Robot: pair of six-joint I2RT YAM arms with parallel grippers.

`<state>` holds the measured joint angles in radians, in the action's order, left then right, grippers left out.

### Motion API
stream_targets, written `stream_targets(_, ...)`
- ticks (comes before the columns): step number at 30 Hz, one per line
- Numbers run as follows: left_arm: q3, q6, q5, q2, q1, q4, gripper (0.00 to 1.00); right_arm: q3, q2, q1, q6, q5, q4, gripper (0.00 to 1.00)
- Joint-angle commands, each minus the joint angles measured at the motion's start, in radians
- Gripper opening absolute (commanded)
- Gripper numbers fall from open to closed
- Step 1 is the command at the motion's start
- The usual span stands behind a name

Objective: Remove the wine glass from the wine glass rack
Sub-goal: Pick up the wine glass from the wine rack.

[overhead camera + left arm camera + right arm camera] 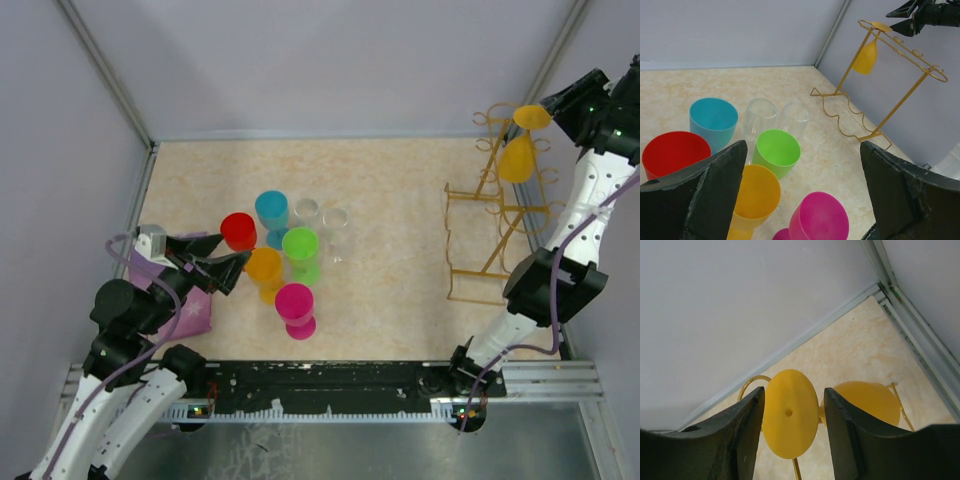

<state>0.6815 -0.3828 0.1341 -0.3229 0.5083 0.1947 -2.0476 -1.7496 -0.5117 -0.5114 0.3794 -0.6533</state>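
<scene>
A yellow wine glass (517,158) hangs upside down at the far end of the gold wire wine glass rack (490,215), at the back right. Its round foot (790,412) lies on top of the rails, with the bowl (865,400) below. My right gripper (793,405) is just short of the foot. The left finger (747,430) lines up with the disc's rim, while a narrow gap shows at the right finger (840,430). From the left wrist view, the glass (865,57) and rack (880,100) are far off. My left gripper (235,262) hovers open beside the cups, holding nothing.
Red (238,231), blue (271,210), green (300,245), orange (264,266) and pink (295,302) plastic glasses and two clear ones (320,215) cluster mid-table. A pink cloth (195,315) lies under the left arm. Walls enclose the table on the sides and at the back.
</scene>
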Motion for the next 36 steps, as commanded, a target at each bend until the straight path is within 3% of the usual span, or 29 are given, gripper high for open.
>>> stream_targets(1,-0.015,0.023,0.015,0.006,0.001,-0.008,1.00,0.041,0.027,-0.002,-0.056,0.062,0.081,0.49)
stream_targets(5,-0.012,0.034,0.010,0.003,0.000,-0.003,1.00,0.071,0.028,-0.002,-0.052,0.069,0.073,0.47)
stream_targets(14,0.000,0.033,-0.006,0.008,0.000,0.015,1.00,0.096,0.059,-0.002,-0.044,0.009,0.078,0.26)
stream_targets(24,0.013,0.025,-0.004,0.009,-0.001,0.022,1.00,0.045,0.072,-0.002,0.002,-0.048,0.015,0.25)
stream_targets(30,0.013,0.021,-0.005,0.014,-0.001,0.025,1.00,0.029,0.079,-0.002,0.005,-0.049,0.014,0.15)
stream_targets(36,0.012,0.015,-0.003,0.016,0.000,0.027,1.00,0.032,0.090,-0.002,-0.020,-0.023,0.040,0.14)
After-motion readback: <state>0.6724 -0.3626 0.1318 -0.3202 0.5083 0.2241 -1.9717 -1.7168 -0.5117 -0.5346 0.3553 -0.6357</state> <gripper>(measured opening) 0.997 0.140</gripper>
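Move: The orange wine glass's foot, a flat disc at the far end of the rack, lies about 3 cm ahead of the right hand, 2 cm left and 3 cm lower; its bowl hangs beneath, some 14 cm below the hand. The next empty ring is about 3 cm back, level sideways and 3 cm down; another is 3 cm ahead and 11 cm left, equally low. From the left hand the foot is roughly 30 cm ahead, 57 cm right and 2 cm higher. The orange glass's foot is taken by its rim: the half-open right hand sinks about 3 cm beside it, its left side tipping up some 5 degrees, and the fingers close until nearly shut, pinching the rim between their tips. Keeping that pinch, the hand then eases back about 1 cm and rises roughly 2 cm, raising the gripped side of the foot. ##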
